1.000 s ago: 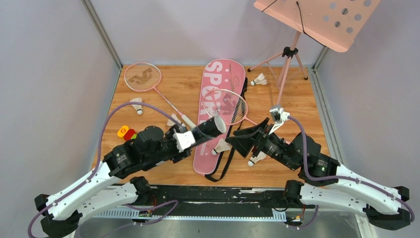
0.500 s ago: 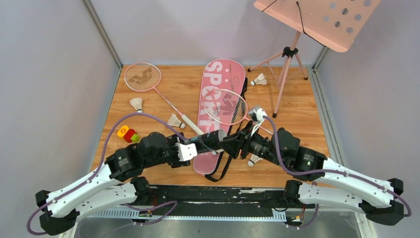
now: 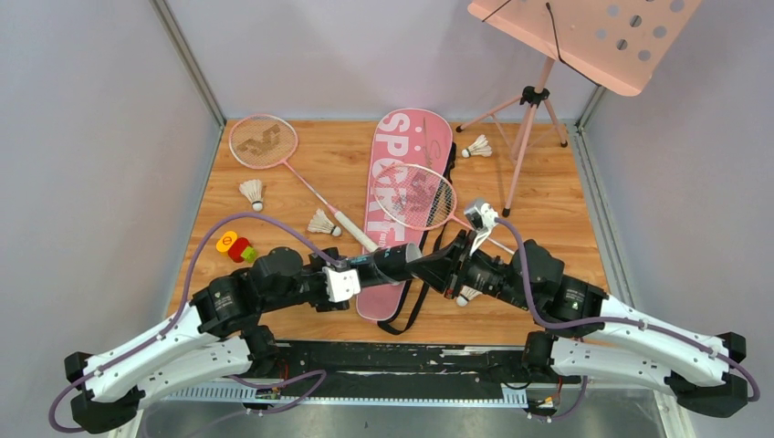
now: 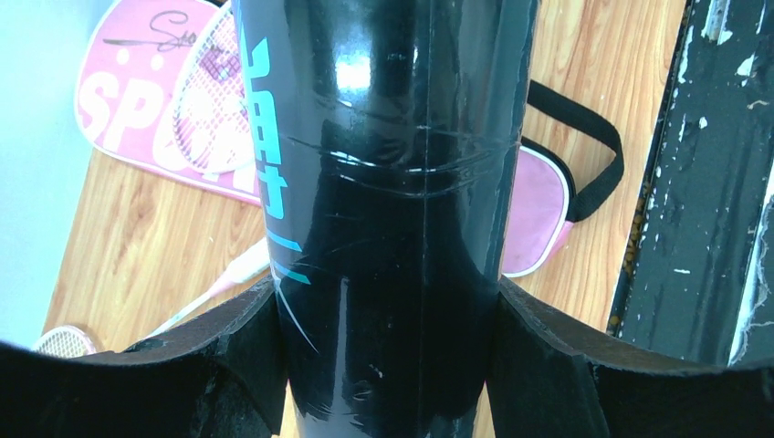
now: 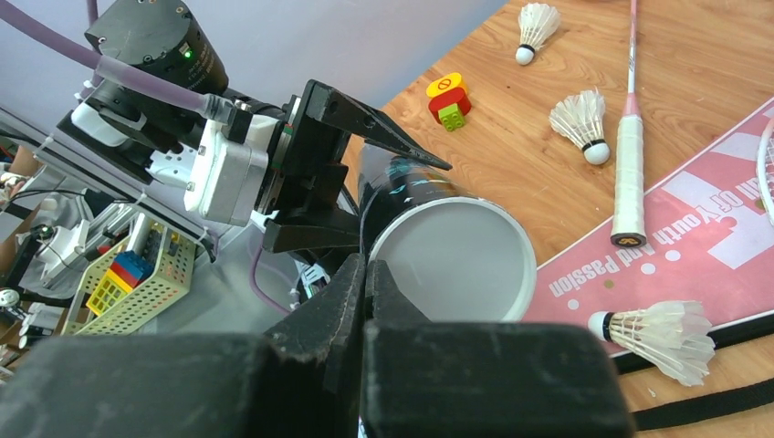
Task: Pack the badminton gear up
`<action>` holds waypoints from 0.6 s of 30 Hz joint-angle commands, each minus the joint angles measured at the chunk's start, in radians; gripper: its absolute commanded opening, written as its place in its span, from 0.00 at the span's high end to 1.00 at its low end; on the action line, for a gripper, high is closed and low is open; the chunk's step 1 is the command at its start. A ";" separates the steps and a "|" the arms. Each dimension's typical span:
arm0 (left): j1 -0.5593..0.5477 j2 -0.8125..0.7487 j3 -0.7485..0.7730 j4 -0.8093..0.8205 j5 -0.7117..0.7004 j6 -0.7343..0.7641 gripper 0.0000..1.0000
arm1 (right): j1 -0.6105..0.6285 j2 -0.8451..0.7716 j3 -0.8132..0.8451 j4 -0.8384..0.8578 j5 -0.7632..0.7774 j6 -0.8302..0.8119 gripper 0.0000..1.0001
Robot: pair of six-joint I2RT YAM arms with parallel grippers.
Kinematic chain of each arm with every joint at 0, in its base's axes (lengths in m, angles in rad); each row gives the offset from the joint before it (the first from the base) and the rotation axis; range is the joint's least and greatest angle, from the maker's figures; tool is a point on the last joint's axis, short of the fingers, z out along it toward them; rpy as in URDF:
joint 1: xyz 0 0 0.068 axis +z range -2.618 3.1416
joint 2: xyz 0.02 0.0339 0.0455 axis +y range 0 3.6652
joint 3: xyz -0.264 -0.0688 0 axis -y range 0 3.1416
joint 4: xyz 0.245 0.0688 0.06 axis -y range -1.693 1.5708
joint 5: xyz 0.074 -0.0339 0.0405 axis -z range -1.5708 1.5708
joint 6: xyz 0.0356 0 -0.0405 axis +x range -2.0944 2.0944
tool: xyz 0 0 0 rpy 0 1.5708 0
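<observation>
My left gripper [image 3: 362,270] [image 4: 388,306] is shut on the long black tube [image 3: 391,261] [image 4: 392,164] and holds it level over the near end of the pink "SPORT" bag [image 3: 406,146]. The tube's mouth, closed by a white lid [image 5: 454,260], faces my right gripper [image 3: 427,266] [image 5: 366,271], which is shut and empty, its tips at the rim. One pink racket [image 3: 415,196] lies on the bag, another [image 3: 263,141] on the floor at the left. Shuttlecocks lie at the left [image 3: 251,192], beside a racket handle [image 3: 321,222], at the back [image 3: 477,146], under my right arm [image 3: 468,294] and on the bag's edge [image 5: 662,338].
A pink music stand [image 3: 538,100] rises at the back right. A small orange, red and green toy [image 3: 234,245] sits at the left. The bag's black strap [image 3: 415,306] trails toward the near edge. Grey walls close three sides.
My left arm lowered the tube from a tilt to level. My right gripper moved left to the tube's mouth and went from open to shut.
</observation>
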 commanded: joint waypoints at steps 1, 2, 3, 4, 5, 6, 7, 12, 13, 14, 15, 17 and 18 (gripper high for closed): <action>0.000 -0.033 -0.002 0.029 -0.020 0.012 0.59 | 0.000 -0.061 0.006 0.060 0.016 -0.019 1.00; 0.001 -0.035 -0.003 0.028 -0.020 0.011 0.60 | 0.000 -0.068 0.005 0.058 0.019 -0.020 1.00; 0.001 -0.040 -0.004 0.028 -0.020 0.012 0.60 | 0.000 -0.076 0.005 0.055 0.020 -0.024 1.00; 0.000 -0.041 -0.006 0.027 -0.033 0.012 0.60 | 0.000 -0.083 0.006 0.052 0.021 -0.028 1.00; 0.001 -0.043 -0.009 0.026 -0.046 0.012 0.60 | 0.000 -0.090 0.007 0.049 0.021 -0.032 1.00; 0.001 -0.043 -0.009 0.026 -0.049 0.013 0.60 | 0.001 -0.095 0.010 0.045 0.020 -0.036 1.00; 0.001 -0.041 -0.009 0.024 -0.053 0.014 0.60 | 0.000 -0.103 0.012 0.041 0.018 -0.039 1.00; 0.001 -0.030 -0.005 0.021 -0.058 0.015 0.62 | 0.000 -0.135 0.026 0.020 0.005 -0.059 1.00; 0.000 -0.027 -0.005 0.019 -0.060 0.015 0.62 | 0.000 -0.145 0.027 0.016 0.007 -0.063 1.00; 0.001 -0.024 -0.005 0.018 -0.060 0.015 0.62 | 0.000 -0.149 0.029 0.013 0.009 -0.066 1.00; 0.001 -0.021 -0.006 0.018 -0.061 0.016 0.62 | 0.000 -0.154 0.029 0.011 0.012 -0.068 1.00; 0.000 -0.017 -0.002 0.018 -0.062 0.015 0.61 | 0.000 -0.158 0.025 0.010 0.031 -0.072 1.00; 0.001 -0.015 0.001 0.018 -0.063 0.012 0.60 | 0.000 -0.158 0.020 0.008 0.055 -0.072 1.00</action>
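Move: The tube's white lid, its rim already pinched by the shut right fingers, has its middle about 2 cm ahead of the right hand, 1 cm right and 2 cm below; from the left hand, which grips the tube, it lies some 10 cm right, level in depth and 12 cm above. Roughly 21 cm below the right hand, one shuttlecock lies 12 cm ahead and 1 cm left, a second shuttlecock 5 cm ahead and 16 cm right, and the pink bag's middle 26 cm straight ahead. The lid is drawn off the tube's end by the right hand, which keeps its pinch on the rim and pulls up and to the right about 5 cm, slowly at first and then faster, its fingertips tipping up slightly. The left hand keeps its grip on the tube, goes up with the pull some 1.5 cm, then sinks back to its starting height. ##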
